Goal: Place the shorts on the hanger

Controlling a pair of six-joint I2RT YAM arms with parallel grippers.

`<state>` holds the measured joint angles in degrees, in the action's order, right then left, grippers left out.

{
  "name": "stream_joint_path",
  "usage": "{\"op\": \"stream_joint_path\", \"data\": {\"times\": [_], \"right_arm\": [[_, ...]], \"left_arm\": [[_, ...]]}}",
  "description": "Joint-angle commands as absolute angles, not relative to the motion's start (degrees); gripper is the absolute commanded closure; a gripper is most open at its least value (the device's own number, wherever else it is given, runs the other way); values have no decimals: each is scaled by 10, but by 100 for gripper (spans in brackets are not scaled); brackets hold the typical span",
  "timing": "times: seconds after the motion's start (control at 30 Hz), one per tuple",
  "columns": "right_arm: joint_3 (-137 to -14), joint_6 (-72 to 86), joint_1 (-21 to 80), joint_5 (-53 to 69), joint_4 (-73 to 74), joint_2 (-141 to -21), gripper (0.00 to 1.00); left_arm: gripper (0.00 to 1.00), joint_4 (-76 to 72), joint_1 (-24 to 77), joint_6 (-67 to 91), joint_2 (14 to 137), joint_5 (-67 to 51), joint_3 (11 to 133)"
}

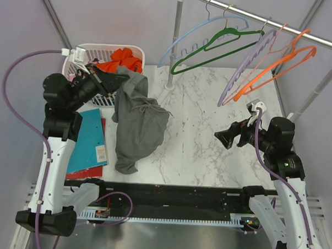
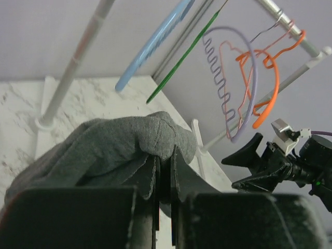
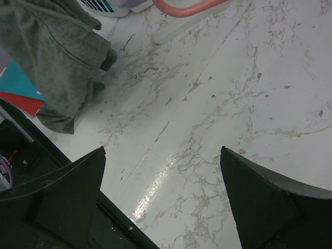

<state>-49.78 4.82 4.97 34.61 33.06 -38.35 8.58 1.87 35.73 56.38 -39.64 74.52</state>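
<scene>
The dark grey shorts (image 1: 136,120) hang from my left gripper (image 1: 121,78), which is shut on their upper edge near the basket; their lower end rests on the marble table. In the left wrist view the grey fabric (image 2: 114,145) is pinched between the two closed fingers. The light-blue hanger (image 1: 200,35) hangs by its hook on the metal rail (image 1: 280,25) at the back, apart from the shorts. My right gripper (image 1: 223,139) stands open over the table on the right, nothing between its fingers (image 3: 78,187). The shorts (image 3: 57,57) lie far to its left.
A green hanger (image 1: 213,49), a lavender hanger (image 1: 248,70) and an orange hanger (image 1: 281,66) share the rail. A white basket (image 1: 106,53) with an orange garment (image 1: 125,59) sits at the back left. Teal and red folders (image 1: 91,143) lie front left. The rail's post (image 1: 175,47) stands mid-back.
</scene>
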Motion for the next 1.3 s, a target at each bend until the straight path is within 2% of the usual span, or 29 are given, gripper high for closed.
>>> {"op": "stream_joint_path", "data": {"times": [0.0,0.17,0.27,0.37,0.6,0.77,1.0,1.07,1.17,1.2,1.23,1.27], "right_arm": [[-472,96,48,360,294,-384,2],[-402,212,49,405,178,-389,2],[-326,320,54,422,25,-409,4],[-276,364,105,380,-125,-459,2],[-305,282,314,296,-282,-624,2],[-323,272,344,277,-374,-735,2],[-372,278,401,260,-438,-801,2],[-379,279,415,249,-447,-818,5],[-380,279,419,245,-459,-821,27],[-376,279,419,243,-452,-817,50],[-372,279,419,242,-445,-802,64],[-362,279,417,235,-416,-789,90]], "left_arm": [[98,-44,71,421,545,-318,675],[98,-112,73,470,543,-356,589],[98,-148,67,486,524,-372,570],[98,-149,66,484,519,-390,583],[98,-156,66,503,518,-419,584],[98,-155,66,504,512,-441,590],[98,-157,66,519,511,-460,587],[98,-157,65,523,509,-466,587],[98,-148,65,508,501,-465,590],[98,-133,63,503,497,-461,589],[98,-125,62,498,491,-452,586],[98,-95,61,484,488,-441,584]]}}
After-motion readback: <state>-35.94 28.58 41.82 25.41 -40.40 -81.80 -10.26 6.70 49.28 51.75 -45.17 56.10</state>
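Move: The left gripper already holds the grey shorts up. Their free right edge, the right gripper's target, hangs some 16 cm right of it, about level fore and aft and 14 cm below; the basket is about 15 cm ahead, 12 left and 34 below. From the right gripper that edge lies about 23 cm left, 4 ahead and 7 lower, while the purple hanger is roughly 13 ahead, laterally level, and 18 above. Sweep the open right gripper some 22 cm left and down to the shorts' hanging edge, turning it about 20 degrees counter-clockwise, and rise slightly at the last while starting to close the fingers on the cloth. Meanwhile keep the left grip, lower about 8 cm, come back up 3 or 4, and ease rightward and back. ##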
